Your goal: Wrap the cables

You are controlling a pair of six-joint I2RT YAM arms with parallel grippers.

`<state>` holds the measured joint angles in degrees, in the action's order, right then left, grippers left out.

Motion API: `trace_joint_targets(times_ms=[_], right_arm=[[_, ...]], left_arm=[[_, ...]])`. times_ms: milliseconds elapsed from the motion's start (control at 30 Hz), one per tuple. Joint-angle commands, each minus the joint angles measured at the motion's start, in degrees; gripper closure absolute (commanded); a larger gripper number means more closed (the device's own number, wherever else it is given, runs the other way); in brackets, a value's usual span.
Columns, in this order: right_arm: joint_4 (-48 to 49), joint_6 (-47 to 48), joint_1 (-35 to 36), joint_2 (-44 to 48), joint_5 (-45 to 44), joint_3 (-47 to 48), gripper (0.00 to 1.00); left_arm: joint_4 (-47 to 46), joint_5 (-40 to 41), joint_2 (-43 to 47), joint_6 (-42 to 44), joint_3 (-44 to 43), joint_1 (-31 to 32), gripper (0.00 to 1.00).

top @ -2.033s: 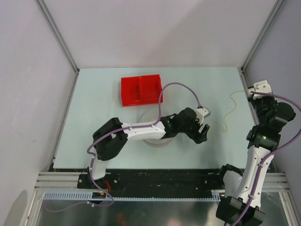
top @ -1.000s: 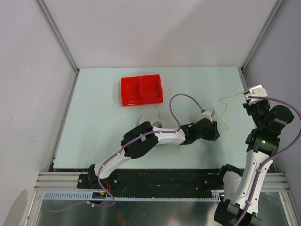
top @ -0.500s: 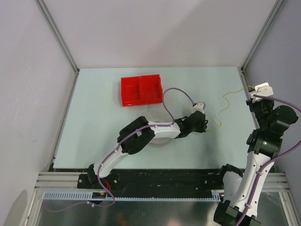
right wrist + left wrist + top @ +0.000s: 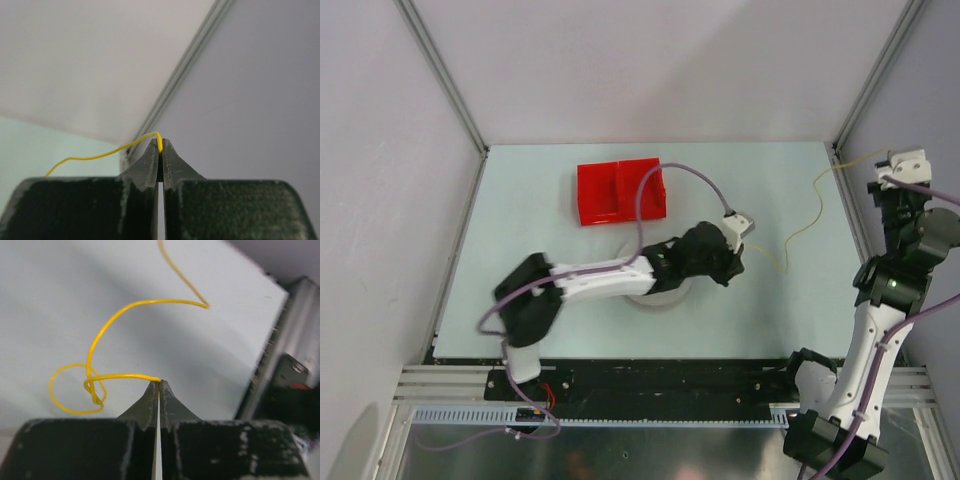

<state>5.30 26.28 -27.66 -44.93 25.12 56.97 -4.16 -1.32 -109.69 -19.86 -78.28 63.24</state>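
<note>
The cables are one thin yellow wire that runs across the right part of the pale table. It goes from my left gripper up to my right gripper by the right corner post. In the left wrist view my left gripper is shut on the wire at its tips, and a small kinked loop hangs just to their left. In the right wrist view my right gripper is shut on the wire's other end, raised in front of the wall corner.
A red two-compartment tray sits at the back centre of the table. A white round disc lies partly under my left arm. Walls and metal corner posts close in the sides. A rail runs along the near edge.
My left gripper has shut on the wire near its looped end and drawn back a little to the left. My right gripper has moved back and to the right, pulling the wire straighter.
</note>
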Motion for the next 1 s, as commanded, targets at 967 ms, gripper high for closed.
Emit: trace_joint_targets(times_ms=[967], right_arm=[[26.16,-5.45,-7.12,-28.93,-12.06,41.28,1.00]], left_arm=[[56.58,-7.76,85.87,90.97,59.39,-2.77,1.00]])
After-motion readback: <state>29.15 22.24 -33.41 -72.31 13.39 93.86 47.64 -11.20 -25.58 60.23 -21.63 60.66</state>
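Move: Across the table's near side lies the left hand's goal, the bare near-edge strip left of the white spool: about 15 cm back, 35 cm left and 13 cm below that hand, which already pinches the yellow cable. The white spool stands some 18 cm left of the hand, 7 cm farther out and 12 cm lower; the red box is about 29 cm left, 30 cm out. From the raised right hand, holding the other end, the spool is roughly 37 cm left, level fore-and-aft and 43 cm down. Sweeping left past the spool's near side, the left hand carries its pinched part of the cable about 35 cm left and 15 cm back, arching up some 13 cm before sinking to the near table edge, its wrist turning clockwise. Meanwhile the right hand keeps its end pinched and lifts it about 23 cm, drifting right and tipping its fingers upward roughly 30 degrees. ##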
